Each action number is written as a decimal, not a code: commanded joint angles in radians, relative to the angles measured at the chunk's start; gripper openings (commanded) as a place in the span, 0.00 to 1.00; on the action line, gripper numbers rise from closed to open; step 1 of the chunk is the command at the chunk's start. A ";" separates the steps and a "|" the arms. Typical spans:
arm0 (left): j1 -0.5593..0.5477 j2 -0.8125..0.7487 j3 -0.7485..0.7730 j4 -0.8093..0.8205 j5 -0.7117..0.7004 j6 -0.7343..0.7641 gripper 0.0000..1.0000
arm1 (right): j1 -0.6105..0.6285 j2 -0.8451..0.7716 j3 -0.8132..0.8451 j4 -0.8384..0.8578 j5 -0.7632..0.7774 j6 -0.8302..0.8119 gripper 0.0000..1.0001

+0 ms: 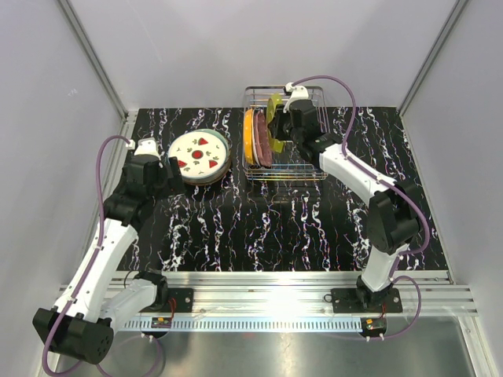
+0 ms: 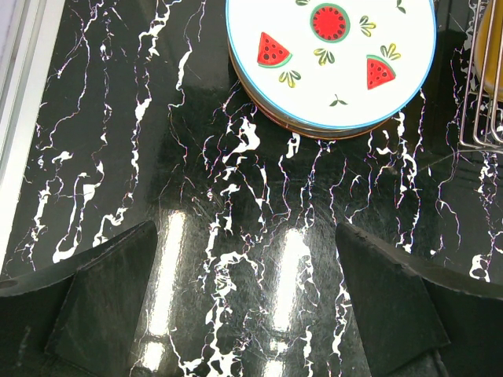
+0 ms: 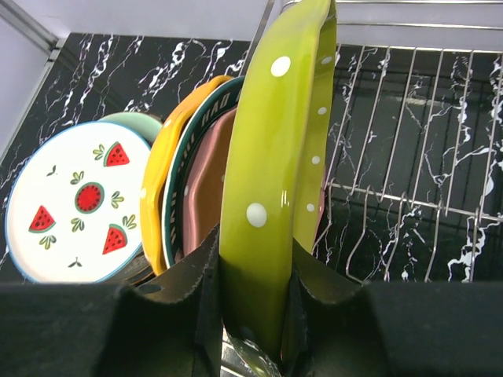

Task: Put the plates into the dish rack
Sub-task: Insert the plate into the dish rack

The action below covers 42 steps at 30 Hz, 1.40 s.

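A stack of plates lies flat at the table's left, topped by a white plate with watermelon motifs (image 1: 200, 155) (image 2: 330, 59) (image 3: 75, 200). My left gripper (image 1: 171, 176) (image 2: 247, 232) hovers open just in front of the stack, with nothing between its fingers. The wire dish rack (image 1: 299, 177) (image 3: 393, 199) stands at the back centre. An orange plate (image 1: 248, 137) (image 3: 161, 181), a dark-rimmed plate and a pink plate (image 1: 264, 141) (image 3: 208, 173) stand on edge in its left end. My right gripper (image 1: 277, 124) (image 3: 255, 251) is shut on a green white-dotted plate (image 1: 273, 106) (image 3: 271, 157), held upright beside the pink plate.
Grey enclosure walls and aluminium posts ring the black marbled table (image 1: 259, 228). A metal rail (image 1: 275, 287) runs along the near edge by the arm bases. The table's left border (image 2: 16, 118) is close to my left gripper. The rack's right half holds only bare wire dividers.
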 commanded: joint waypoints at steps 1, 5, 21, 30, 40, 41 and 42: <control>0.003 -0.016 -0.002 0.053 0.004 0.007 0.99 | 0.010 -0.043 0.101 0.090 -0.035 0.012 0.01; 0.003 -0.017 -0.004 0.054 0.006 0.007 0.99 | 0.012 -0.070 0.107 0.090 -0.034 0.011 0.00; 0.003 -0.019 -0.005 0.056 0.012 0.007 0.99 | 0.010 -0.083 -0.008 0.093 -0.005 0.048 0.00; 0.003 -0.016 -0.005 0.056 0.022 0.005 0.99 | 0.010 -0.078 -0.028 0.087 0.011 0.034 0.07; 0.003 -0.013 -0.004 0.056 0.024 0.007 0.99 | 0.012 0.029 0.076 0.029 0.004 0.029 0.26; 0.003 -0.014 -0.005 0.056 0.026 0.005 0.99 | 0.012 0.031 0.081 0.027 0.006 0.029 0.27; 0.003 -0.014 -0.005 0.056 0.026 0.005 0.99 | 0.012 0.041 0.087 0.023 0.006 0.026 0.27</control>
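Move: The right hand grips the green plate above the rack; its free slot, just right of the pink plate, lies almost straight beneath the hand, about 10 cm down and 2 cm back. The pink plate stands about 3 cm left and 2 cm back, the orange plate some 8 cm left and 2 cm back, both about 10 cm lower. From the idle left hand that slot lies roughly 9 cm ahead, 26 cm right and 8 cm below. Still pinching the green plate by its upper rim, the right hand holds almost level over the slot, easing back about half a centimetre, then lowers the plate some 5 cm down beside the pink plate, drawing back slightly before edging about 1 cm forward again. The fingers tip downward by just under 10 degrees and never loosen. ##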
